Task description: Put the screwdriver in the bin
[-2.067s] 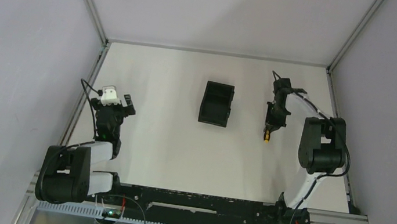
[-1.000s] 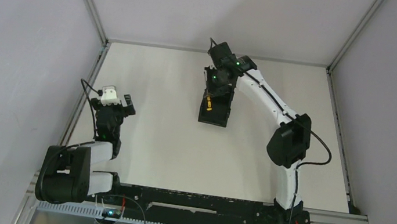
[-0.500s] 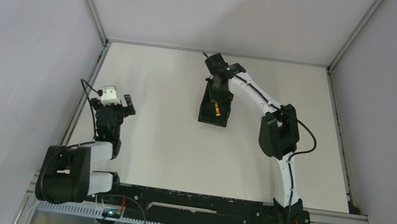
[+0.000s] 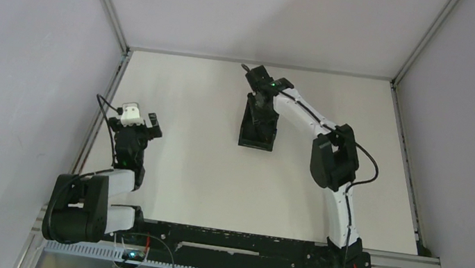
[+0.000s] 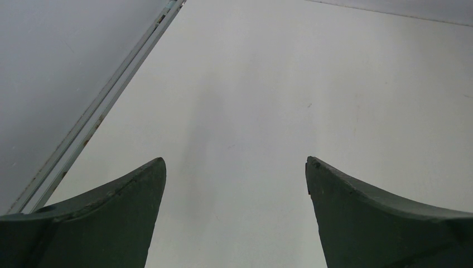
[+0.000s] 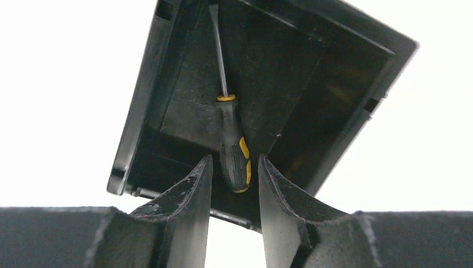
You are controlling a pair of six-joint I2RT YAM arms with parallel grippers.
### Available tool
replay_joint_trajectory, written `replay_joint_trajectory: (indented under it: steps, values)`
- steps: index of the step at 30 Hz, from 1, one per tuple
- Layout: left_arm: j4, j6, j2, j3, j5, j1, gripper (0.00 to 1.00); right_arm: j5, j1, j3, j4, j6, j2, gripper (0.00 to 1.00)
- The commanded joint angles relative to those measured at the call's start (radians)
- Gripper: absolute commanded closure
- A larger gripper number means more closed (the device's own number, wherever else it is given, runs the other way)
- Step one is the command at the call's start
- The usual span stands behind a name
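The black bin (image 4: 256,137) stands mid-table toward the back. My right gripper (image 4: 262,111) reaches down into its far half. In the right wrist view the screwdriver (image 6: 233,148) lies on the floor of the bin (image 6: 139,111), its shaft pointing away and its black-and-yellow handle nearest the camera. My right gripper (image 6: 235,159) is open, its fingertips either side of the handle's end with a gap on both sides. In the top view the arm hides the screwdriver. My left gripper (image 4: 142,120) is open and empty at the left, and shows the same in its wrist view (image 5: 235,162).
Grey walls enclose the table on three sides. A metal rail (image 5: 106,103) runs along the left edge, close to my left gripper. The arm bases sit on a black bar (image 4: 234,240) at the near edge.
My right arm carried the screwdriver from the right side of the table over to the bin and lowered it inside. The jaws have parted from the handle. The left arm has not moved.
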Motion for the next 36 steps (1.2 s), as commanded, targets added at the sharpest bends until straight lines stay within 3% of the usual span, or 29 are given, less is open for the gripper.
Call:
replay_joint_trajectory:
  steps: [1, 3, 4, 5, 6, 7, 14, 20, 30, 36]
  values:
    - [0.035, 0.014, 0.001, 0.042, -0.005, -0.006, 0.0, 0.025, 0.006, 0.013, 0.038, 0.011, -0.203, 0.58]
    - [0.035, 0.015, 0.0, 0.042, -0.005, -0.006, 0.0, 0.024, 0.006, -0.019, 0.056, 0.01, -0.281, 0.52]
    - [0.035, 0.015, 0.0, 0.042, -0.005, -0.006, 0.0, 0.019, 0.005, -0.062, 0.081, 0.006, -0.323, 0.42]
    - [0.035, 0.015, 0.001, 0.043, -0.005, -0.006, 0.0, 0.017, 0.004, -0.102, 0.104, 0.001, -0.374, 0.19]
    - [0.035, 0.015, 0.001, 0.043, -0.004, -0.006, 0.0, 0.008, 0.001, -0.147, 0.134, -0.005, -0.423, 0.03]
    - [0.035, 0.016, 0.001, 0.043, -0.004, -0.006, 0.0, -0.015, -0.005, -0.199, 0.164, -0.012, -0.474, 0.01]
    - [0.035, 0.015, -0.001, 0.042, -0.004, -0.006, 0.0, -0.119, -0.101, -0.631, 0.414, 0.002, -0.863, 0.0]
    - [0.035, 0.014, 0.001, 0.044, -0.005, -0.006, 0.0, -0.086, -0.15, -0.957, 0.561, 0.019, -1.1, 0.0]
    - [0.035, 0.015, 0.001, 0.042, -0.004, -0.006, 0.0, 0.018, -0.196, -1.407, 0.812, 0.152, -1.341, 0.0]
    - [0.035, 0.016, 0.001, 0.044, -0.004, -0.006, 0.0, 0.028, -0.214, -1.514, 0.877, 0.18, -1.396, 0.0]
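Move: The screwdriver already lies loose on the bin's floor beneath my right hand: its middle is about 1 cm ahead, 1 cm to the left and 4 cm below. The bin's middle is level with my hand ahead and back, about 1 cm to its left and 3 cm down. From my idle left hand the screwdriver is some 7 cm ahead, 33 cm to the right and 8 cm lower. I lift my empty right hand almost straight up out of the bin by about 18 cm, spreading its half-open fingers to full width on the way. Then I swing it back and to the right, away from the bin, sinking again to end some 15 cm back and 16 cm right, only a little higher than it began. The fingers tip up from pointing down towards forward, about 30 degrees, and the hand turns somewhat clockwise. ##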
